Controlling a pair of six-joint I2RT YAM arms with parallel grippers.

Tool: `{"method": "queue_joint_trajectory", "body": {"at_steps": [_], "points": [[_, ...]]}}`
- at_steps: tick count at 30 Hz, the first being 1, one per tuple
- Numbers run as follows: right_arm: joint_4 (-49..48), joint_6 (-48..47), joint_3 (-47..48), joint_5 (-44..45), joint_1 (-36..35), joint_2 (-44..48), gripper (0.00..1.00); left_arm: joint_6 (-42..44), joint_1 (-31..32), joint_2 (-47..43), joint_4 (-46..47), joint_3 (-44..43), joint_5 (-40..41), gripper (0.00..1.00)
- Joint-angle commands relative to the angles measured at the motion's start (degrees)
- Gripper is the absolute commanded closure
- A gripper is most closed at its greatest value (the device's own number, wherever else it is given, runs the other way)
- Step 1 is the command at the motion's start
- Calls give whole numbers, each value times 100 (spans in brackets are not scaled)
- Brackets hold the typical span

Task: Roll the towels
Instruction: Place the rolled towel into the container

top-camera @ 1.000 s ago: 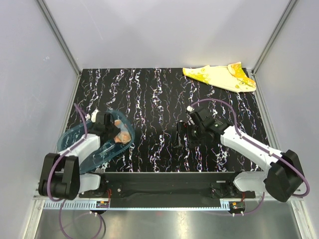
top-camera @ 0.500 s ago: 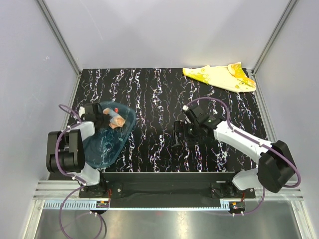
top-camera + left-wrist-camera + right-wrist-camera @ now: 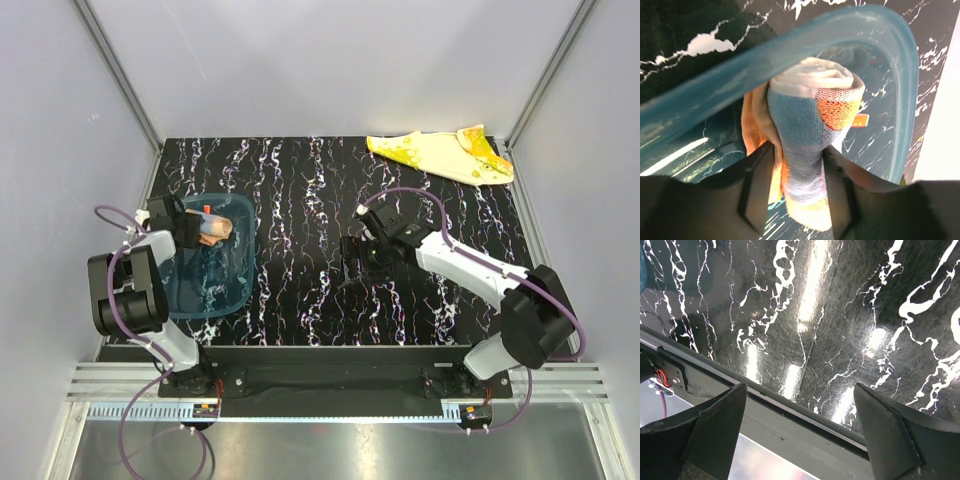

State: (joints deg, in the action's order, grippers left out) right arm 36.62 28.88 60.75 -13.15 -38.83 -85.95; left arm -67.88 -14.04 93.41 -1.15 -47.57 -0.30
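The orange-pink towel point(image 3: 810, 115) with pale blue patches is rolled into a tight cylinder. It sits over the inside of the translucent teal-blue tray point(image 3: 790, 45), and my left gripper point(image 3: 797, 152) is opening around it, both fingers at its sides. From above, that roll point(image 3: 213, 227) lies at the tray's far edge with the left gripper point(image 3: 190, 228) just left of it. The yellow towel point(image 3: 440, 153) lies spread flat at the table's far right corner. My right gripper point(image 3: 350, 268) hovers open mid-table with nothing between its fingers point(image 3: 715, 420).
The tray point(image 3: 215, 285) sits at the table's left side, close to the left wall. The right wrist view shows the black marbled tabletop point(image 3: 840, 315) and its near edge rail point(image 3: 790, 415). Grey walls enclose the table on three sides.
My left arm swung back and left, carrying the rolled towel to the tray's far end, and the tray shifted with it. My right gripper drifted slightly left, still open.
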Motion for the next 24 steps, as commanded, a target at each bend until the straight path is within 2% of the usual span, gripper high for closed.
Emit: {"method": "queue_joint_trajectory", "body": {"at_steps": [1, 5, 12, 16, 17, 20, 24], "points": [[-111, -85, 253, -30, 33, -1, 5, 99, 112, -15, -79, -235, 65, 47], [-120, -23, 209, -56, 24, 70, 5, 3, 288, -59, -70, -200, 65, 40], [-6, 30, 25, 40, 24, 429, 5, -296, 569, -191, -8, -77, 65, 36], [117, -14, 59, 154, 24, 606, 4, -279, 569, -480, -184, 11, 126, 24], [161, -23, 77, 163, 24, 615, 4, -261, 569, -551, -228, 28, 144, 16], [284, -49, 182, 242, 24, 632, 4, -147, 569, -832, -412, 73, 257, 2], [389, -49, 262, 330, 33, 738, 4, 230, 561, -1323, -807, -24, 451, 1]]}}
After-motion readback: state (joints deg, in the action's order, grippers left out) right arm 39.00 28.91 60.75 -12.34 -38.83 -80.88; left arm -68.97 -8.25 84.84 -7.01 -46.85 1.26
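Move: The rolled towel lies between the left hand's half-open fingers, its middle about 2 cm to the hand's right and some 2 cm below. The container around it has its middle roughly 7 cm back and 3 cm right of that hand. A small red tab sits about 4 cm ahead and 1 cm right. From the right hand, the rolled towel is some 33 cm left and 10 cm ahead, about 7 cm lower. Left hand shifts about 4 cm right, spreading its fingers off the rolled towel, then lifts clear; right rises slightly. ##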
